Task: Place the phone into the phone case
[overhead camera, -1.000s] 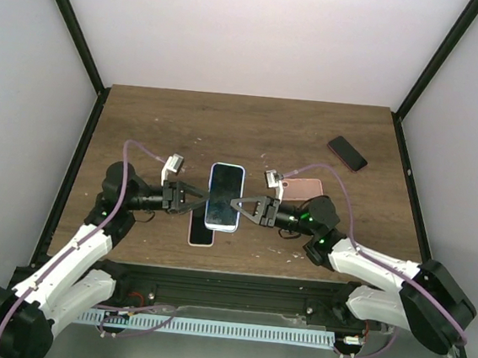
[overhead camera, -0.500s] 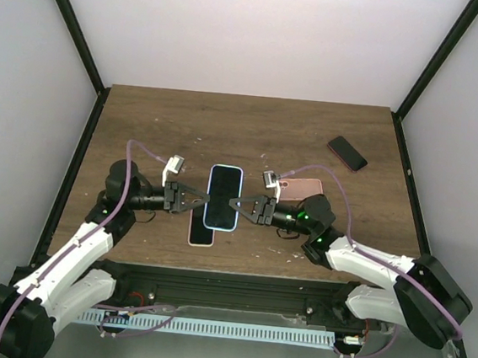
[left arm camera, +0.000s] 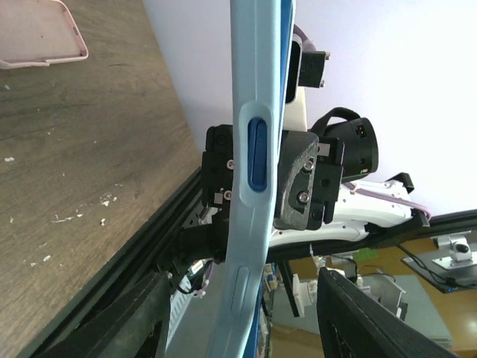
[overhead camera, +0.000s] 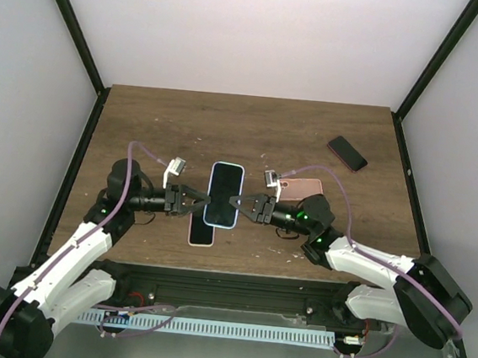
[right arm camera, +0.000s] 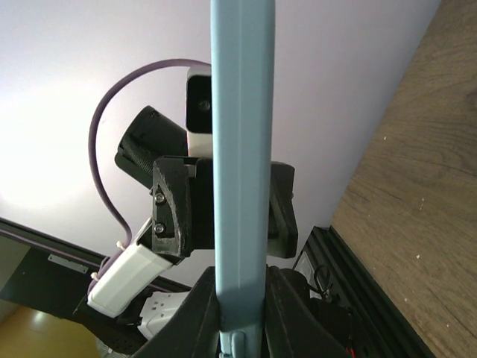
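Note:
A light blue phone case (overhead camera: pixel 224 194) with the phone's dark face showing inside its rim hangs above the table between both arms. My right gripper (overhead camera: pixel 238 203) is shut on its right edge. The right wrist view shows the blue edge (right arm camera: pixel 240 149) pinched between that gripper's (right arm camera: pixel 242 298) black fingers (right arm camera: pixel 287 313). My left gripper (overhead camera: pixel 201 199) is at the case's left edge and stands open. Seen from the left wrist, the case's side with its button (left arm camera: pixel 253 186) runs between that gripper's (left arm camera: pixel 242 276) spread fingers (left arm camera: pixel 358 321), apart from both.
A pale pink-rimmed case or phone (overhead camera: pixel 202 229) lies on the table under the left gripper. A pink one (overhead camera: pixel 302 188) lies behind the right gripper, and a dark phone (overhead camera: pixel 347 153) lies at the back right. The black frame rail (overhead camera: pixel 237 285) runs along the near edge.
The left gripper's jaws were already open at the case's left edge half a second ago and still stand open. The right gripper kept its hold, and the case has barely moved.

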### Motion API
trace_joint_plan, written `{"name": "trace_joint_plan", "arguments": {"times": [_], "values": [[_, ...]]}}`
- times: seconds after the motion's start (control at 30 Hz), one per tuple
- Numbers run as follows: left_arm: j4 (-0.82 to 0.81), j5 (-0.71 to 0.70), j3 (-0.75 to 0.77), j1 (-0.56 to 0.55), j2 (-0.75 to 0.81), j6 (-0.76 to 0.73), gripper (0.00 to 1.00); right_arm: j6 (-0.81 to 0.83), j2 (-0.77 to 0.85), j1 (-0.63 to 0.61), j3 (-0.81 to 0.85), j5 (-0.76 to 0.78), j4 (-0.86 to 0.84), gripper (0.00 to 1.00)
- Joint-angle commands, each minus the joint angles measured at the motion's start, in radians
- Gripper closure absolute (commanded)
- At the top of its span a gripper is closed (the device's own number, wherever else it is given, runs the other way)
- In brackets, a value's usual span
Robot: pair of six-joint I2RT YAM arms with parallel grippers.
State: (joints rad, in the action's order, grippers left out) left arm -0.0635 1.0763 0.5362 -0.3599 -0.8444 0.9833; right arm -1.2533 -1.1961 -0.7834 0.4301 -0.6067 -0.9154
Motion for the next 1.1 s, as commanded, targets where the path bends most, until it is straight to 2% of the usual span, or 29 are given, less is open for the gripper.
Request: {"name": "trace_joint_plan", "arguments": {"times": [0.0,0.43,0.53,0.67,0.77,1.07], "values": [[-0.004,0.013,-0.005,-0.002,0.020,0.025,0.44,0.013,0.042,-0.007,0.048,0.067,-0.076,0.92],[-0.009,0.052,-0.043,-0.011,0.019,0.058,0.47,0.002,0.022,-0.007,0.051,0.130,-0.074,0.92],[-0.021,0.050,-0.048,-0.016,0.015,0.066,0.57,-0.003,0.010,-0.007,0.051,0.128,-0.079,0.92],[-0.023,0.041,-0.050,-0.019,0.015,0.065,0.85,-0.013,0.004,-0.007,0.034,0.131,-0.091,0.92],[0.023,0.026,-0.041,-0.018,0.009,0.026,0.98,-0.018,0.003,-0.006,0.023,0.133,-0.092,0.91],[0.265,-0.048,0.036,-0.019,-0.025,-0.143,1.00,0.006,0.005,-0.007,0.014,0.124,-0.052,0.91]]}}
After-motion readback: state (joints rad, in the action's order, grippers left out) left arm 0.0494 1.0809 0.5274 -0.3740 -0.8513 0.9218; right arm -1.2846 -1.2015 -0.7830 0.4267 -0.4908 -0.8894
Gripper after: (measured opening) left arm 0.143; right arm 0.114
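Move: The blue phone case, with the phone in it, is held roughly flat in the air by the right gripper; its middle is about 3 cm left of and 1 cm ahead of that hand, level with it. From the open left gripper its middle lies about 5 cm right and 2 cm ahead, level. The white-cased phone is on the table some 20 cm below the left hand, about 2 cm ahead and 2 cm left. Draw the open left gripper back about 1 cm and down 1 cm along the blue case's left edge, then shut it to pinch the near-left corner from above and below. Meanwhile, keep the right grip and carry the case forward about 2 cm, turning slightly clockwise; finish by lowering both hands about 1 cm. ##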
